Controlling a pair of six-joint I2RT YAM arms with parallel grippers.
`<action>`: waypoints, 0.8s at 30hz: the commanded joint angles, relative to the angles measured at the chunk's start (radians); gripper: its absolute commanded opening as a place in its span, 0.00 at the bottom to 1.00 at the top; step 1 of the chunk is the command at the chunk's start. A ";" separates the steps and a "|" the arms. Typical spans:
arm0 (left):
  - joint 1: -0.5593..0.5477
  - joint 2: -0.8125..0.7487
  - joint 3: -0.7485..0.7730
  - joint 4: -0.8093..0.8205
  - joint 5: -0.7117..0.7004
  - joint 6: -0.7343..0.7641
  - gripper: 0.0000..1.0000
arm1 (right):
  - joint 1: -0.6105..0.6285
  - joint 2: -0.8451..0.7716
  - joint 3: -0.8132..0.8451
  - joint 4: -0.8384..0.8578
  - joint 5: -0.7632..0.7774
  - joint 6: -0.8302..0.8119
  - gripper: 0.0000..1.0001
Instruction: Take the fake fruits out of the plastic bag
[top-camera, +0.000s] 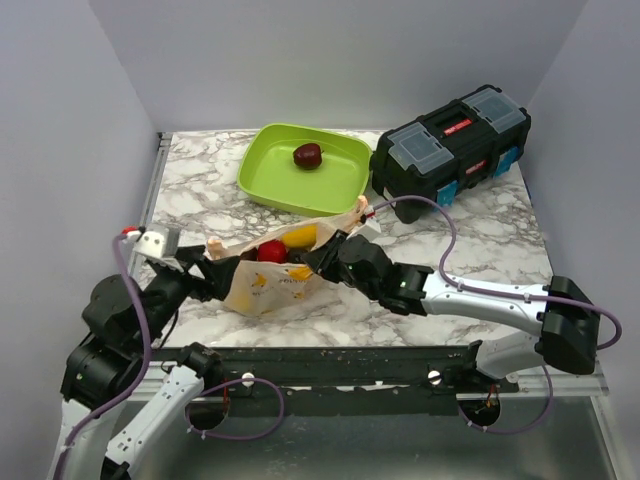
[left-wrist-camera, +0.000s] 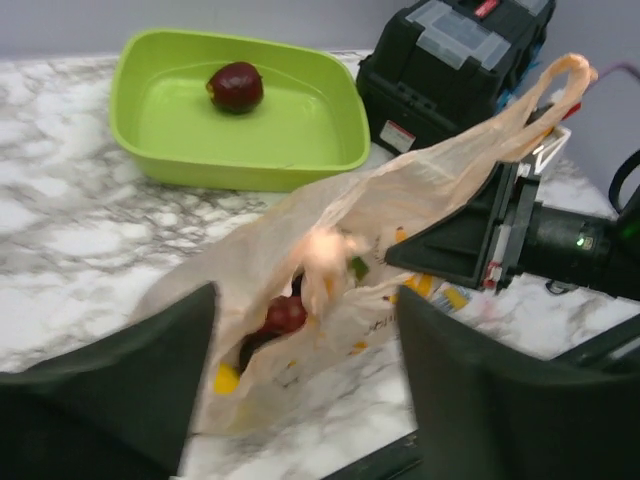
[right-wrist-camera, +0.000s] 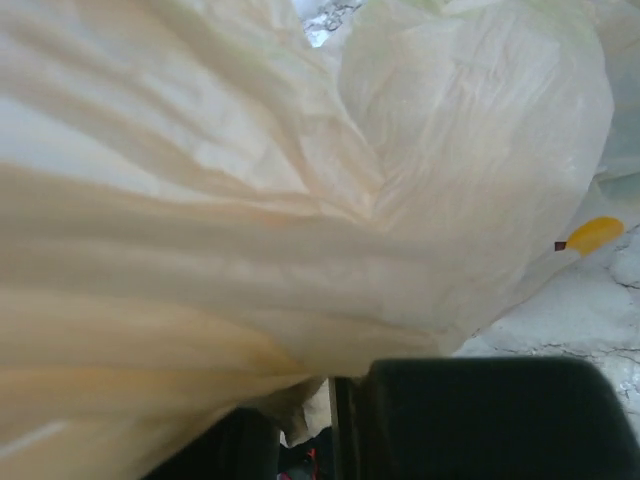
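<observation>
The plastic bag (top-camera: 262, 283) lies crumpled on the marble between my two arms, its mouth facing up. Inside it show a red fruit (top-camera: 270, 250) and a yellow one (top-camera: 301, 237). The left wrist view also shows the red fruit (left-wrist-camera: 285, 315) through the bag (left-wrist-camera: 400, 205). One dark red fruit (top-camera: 308, 155) sits in the lime-green tray (top-camera: 262, 180). My left gripper (top-camera: 212, 268) stands open at the bag's left end, its jaws wide apart (left-wrist-camera: 303, 300) and gripping nothing. My right gripper (top-camera: 335, 250) is shut on the bag's film (right-wrist-camera: 330, 400), which fills that view.
A black toolbox (top-camera: 450, 145) with grey lid panels stands at the back right, next to the tray. One bag handle (left-wrist-camera: 570, 70) sticks up toward it. Grey walls enclose the table on three sides.
</observation>
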 joint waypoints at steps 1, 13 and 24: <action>0.007 0.020 0.169 -0.099 0.023 0.041 0.88 | 0.008 -0.026 -0.043 0.129 -0.097 -0.160 0.19; 0.005 0.496 0.486 -0.169 0.192 0.215 0.99 | 0.008 -0.044 -0.061 0.151 -0.134 -0.240 0.04; -0.168 0.784 0.494 -0.217 -0.137 0.370 0.99 | 0.008 -0.041 -0.073 0.148 -0.143 -0.257 0.04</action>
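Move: The left hand, its fingers partly open just clear of the bag's left end, has the red fruit in the bag's mouth about 8 cm ahead, 6 cm to its right and some 15 cm below. The yellow fruit is roughly 11 cm ahead and 12 cm right of this hand, at similar depth; the green tray's middle is around 27 cm ahead and 11 cm right. The right hand has the bag's near rim right between its fingertips; the red fruit lies some 9 cm left and 3 cm ahead of it, 5 cm lower. The right fingers finish shutting on the plastic of the bag's near rim and keep it pinched, easing back under 2 cm with a roughly 10-degree counter-clockwise turn. Clear of the bag, the left hand opens wide, lifts about 10 cm while drawing back slightly, then swings forward and right over the bag's mouth and comes down again to its starting height, rolling and tipping its fingers down towards the fruits. ##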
